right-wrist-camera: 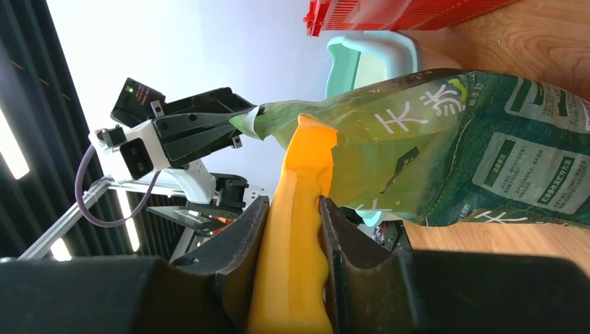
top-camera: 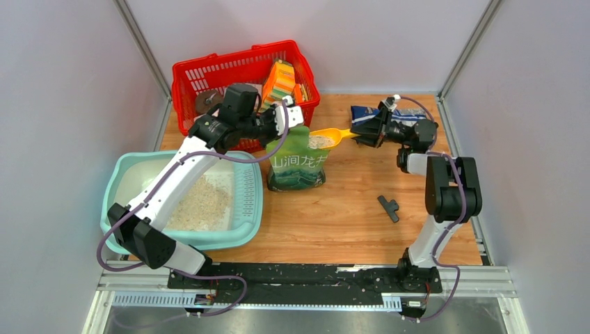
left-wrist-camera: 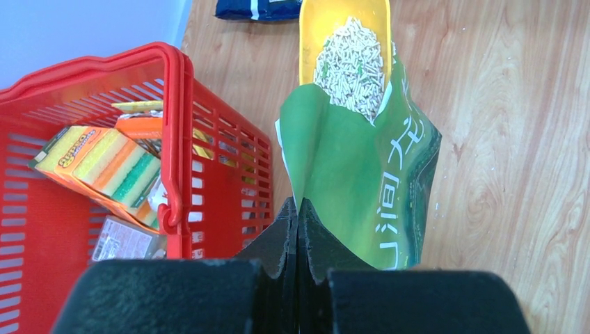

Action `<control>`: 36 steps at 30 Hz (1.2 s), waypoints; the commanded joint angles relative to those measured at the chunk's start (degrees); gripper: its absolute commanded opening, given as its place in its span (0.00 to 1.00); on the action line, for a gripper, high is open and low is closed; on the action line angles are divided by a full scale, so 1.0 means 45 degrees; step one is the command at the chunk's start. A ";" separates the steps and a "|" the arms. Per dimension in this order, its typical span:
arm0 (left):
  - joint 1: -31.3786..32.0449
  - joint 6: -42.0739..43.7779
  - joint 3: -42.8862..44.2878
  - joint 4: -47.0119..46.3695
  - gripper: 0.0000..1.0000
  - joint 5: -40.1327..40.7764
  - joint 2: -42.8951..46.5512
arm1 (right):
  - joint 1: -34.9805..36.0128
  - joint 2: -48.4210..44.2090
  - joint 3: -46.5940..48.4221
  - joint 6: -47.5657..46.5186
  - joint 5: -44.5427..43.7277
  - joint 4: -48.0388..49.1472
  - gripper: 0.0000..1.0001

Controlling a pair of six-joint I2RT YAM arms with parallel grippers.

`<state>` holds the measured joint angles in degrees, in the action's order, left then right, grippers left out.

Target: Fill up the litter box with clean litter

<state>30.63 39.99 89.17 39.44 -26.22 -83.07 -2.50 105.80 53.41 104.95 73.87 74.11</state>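
Observation:
The pale teal litter box (top-camera: 252,209) sits at the left and holds a heap of beige litter (top-camera: 202,202). A green printed bag (top-camera: 298,167) stands right of it. My left gripper (top-camera: 291,115) is shut on the bag's top edge, as the left wrist view (left-wrist-camera: 298,205) shows. My right gripper (top-camera: 365,130) is shut on the handle of a yellow scoop (top-camera: 327,138). The scoop (left-wrist-camera: 341,28) is at the bag's (left-wrist-camera: 362,188) mouth with litter (left-wrist-camera: 351,66) in its bowl. In the right wrist view the fingers (right-wrist-camera: 243,233) clamp the handle (right-wrist-camera: 299,209).
A red mesh basket (top-camera: 202,76) with sponges stands at the back, behind the bag. A dark blue packet (top-camera: 365,111) lies behind my right gripper. A small black part (top-camera: 389,207) lies on the wooden table near the right arm.

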 commanded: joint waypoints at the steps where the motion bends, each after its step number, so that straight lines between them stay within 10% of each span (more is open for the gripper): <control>1: -0.0460 0.0469 0.1259 -0.1694 0.00 0.0748 0.0784 | -0.0967 -0.1048 0.0221 -0.1051 0.0010 -0.1364 0.00; 8: -0.0460 0.0352 0.1202 -0.1850 0.00 0.0807 0.0803 | -0.0850 -0.1890 0.1899 -0.6444 0.0089 -0.8886 0.00; 22: -0.0460 0.0332 0.0674 -0.2241 0.00 0.0845 0.0803 | -0.0850 -0.1518 0.1685 -0.3302 0.0225 -0.5647 0.00; 36: -0.0537 -0.1151 0.1473 -0.3120 0.00 0.2192 -0.0407 | -0.0188 -0.3412 0.3657 -0.6033 0.0558 -1.1016 0.00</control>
<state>29.19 36.91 89.65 35.90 -19.68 -84.93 -5.58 94.43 64.53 82.65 75.94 31.90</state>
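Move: At the bag's mouth, the loaded yellow scoop in the right hand reaches in over the rim; the mouth's middle lies about 13 cm to this hand's left, 2 cm back and slightly below. The litter box is roughly 50 cm left, 13 cm back and 24 cm lower, the red basket some 32 cm left, 11 cm ahead and 17 cm below. From the left hand, which pinches the rim, the mouth is about 12 cm right, 3 cm ahead and 5 cm lower. Drawing the litter-filled scoop out of the green bag, the right hand first eases right and forward some 3 cm while rising a little, pauses, then lifts to about 5 cm in all, drifting slightly back and keeping its grip. The left hand keeps pinching the rim and pulls it about 3 cm forward and slightly left, turning a little counter-clockwise. ##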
